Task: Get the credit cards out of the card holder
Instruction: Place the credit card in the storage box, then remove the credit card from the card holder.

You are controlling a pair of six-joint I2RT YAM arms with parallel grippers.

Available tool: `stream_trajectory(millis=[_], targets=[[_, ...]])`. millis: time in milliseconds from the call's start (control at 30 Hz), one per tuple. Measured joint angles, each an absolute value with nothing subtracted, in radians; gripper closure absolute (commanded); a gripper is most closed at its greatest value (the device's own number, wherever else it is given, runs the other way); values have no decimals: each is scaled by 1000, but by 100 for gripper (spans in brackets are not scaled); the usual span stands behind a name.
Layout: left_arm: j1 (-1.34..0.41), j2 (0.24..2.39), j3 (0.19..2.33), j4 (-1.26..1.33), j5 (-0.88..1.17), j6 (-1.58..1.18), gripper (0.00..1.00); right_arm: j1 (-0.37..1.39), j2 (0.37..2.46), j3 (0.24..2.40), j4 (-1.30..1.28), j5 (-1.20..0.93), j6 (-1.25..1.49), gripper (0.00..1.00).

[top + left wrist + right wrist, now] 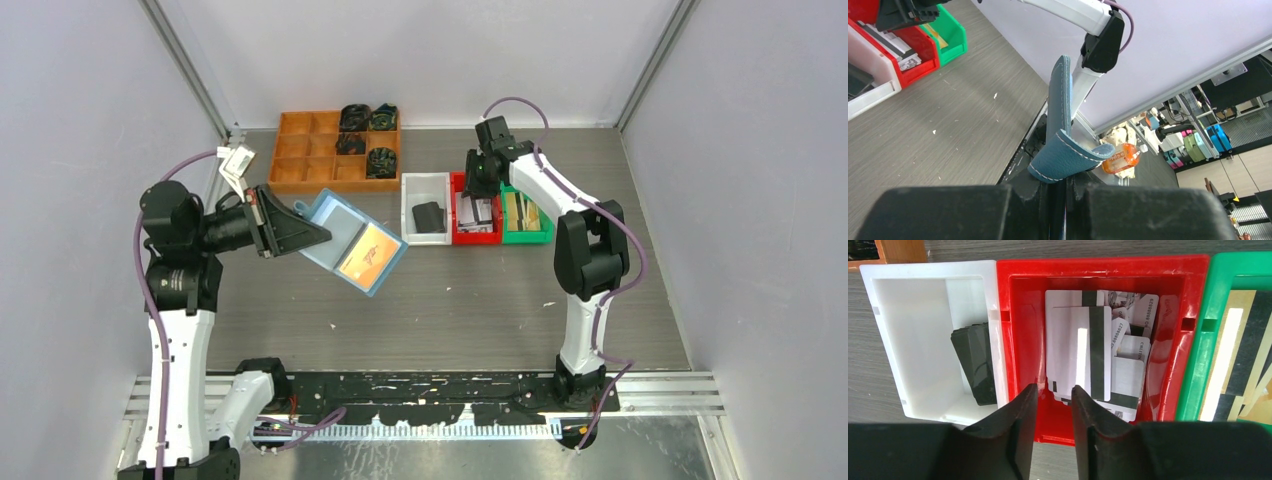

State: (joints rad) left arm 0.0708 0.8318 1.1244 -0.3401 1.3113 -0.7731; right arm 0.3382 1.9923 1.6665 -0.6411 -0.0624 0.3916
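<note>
The light blue card holder (345,235) hangs unfolded above the table's left half, and an orange panel (368,255) shows on its inner face. My left gripper (315,232) is shut on one edge of it; in the left wrist view the card holder (1063,152) curls up from between the shut jaws of that gripper (1065,189). My right gripper (1054,389) stands open and empty over the far end of a red bin (1103,267). Pale credit cards (1073,350) with dark stripes lie in that bin. A dark grey card (975,362) lies in the white bin (913,305).
White bin (407,210), red bin (476,238) and green bin (527,237) stand side by side at the back middle. The green bin (1210,330) holds tan and dark cards. An orange compartment tray (300,160) with dark items sits at the back left.
</note>
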Motion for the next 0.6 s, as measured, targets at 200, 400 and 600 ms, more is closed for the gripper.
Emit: stream_trajectory(millis=[200,400,600], targets=[[71,815,1121,-328,1322,-777,100,338,1967,1648,-634,-41,397,51],[71,819,1120,-404,1319,-658,100,336,1774,1568,-614,-134,404,37],[71,870,1145,-715,1274,-289,100,371,1480,1481,-479,-438,445,26]])
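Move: The orange card in the open card holder lies about 32 cm back from the right hand, 23 cm to its left and nearly 30 cm higher. The red box is below the right hand, about 1 cm forward, 1 cm right and 8 cm down; the white box's centre is some 11 cm to the left of the red one's, the green box's as far to its right. From the left hand, the orange card is about 7 cm right and 4 cm back, nearly level. Lift the empty right gripper out from over the red box, slowly at first and then fast, some 19 cm up while drawing it back 9 cm and a little left towards the card holder; tilt its fingers up and round to the left by about 35 degrees and open them on to roughly two thirds. Keep the card holder pinched in the left gripper, pause, then lower it about 5 cm, rolling slightly. ##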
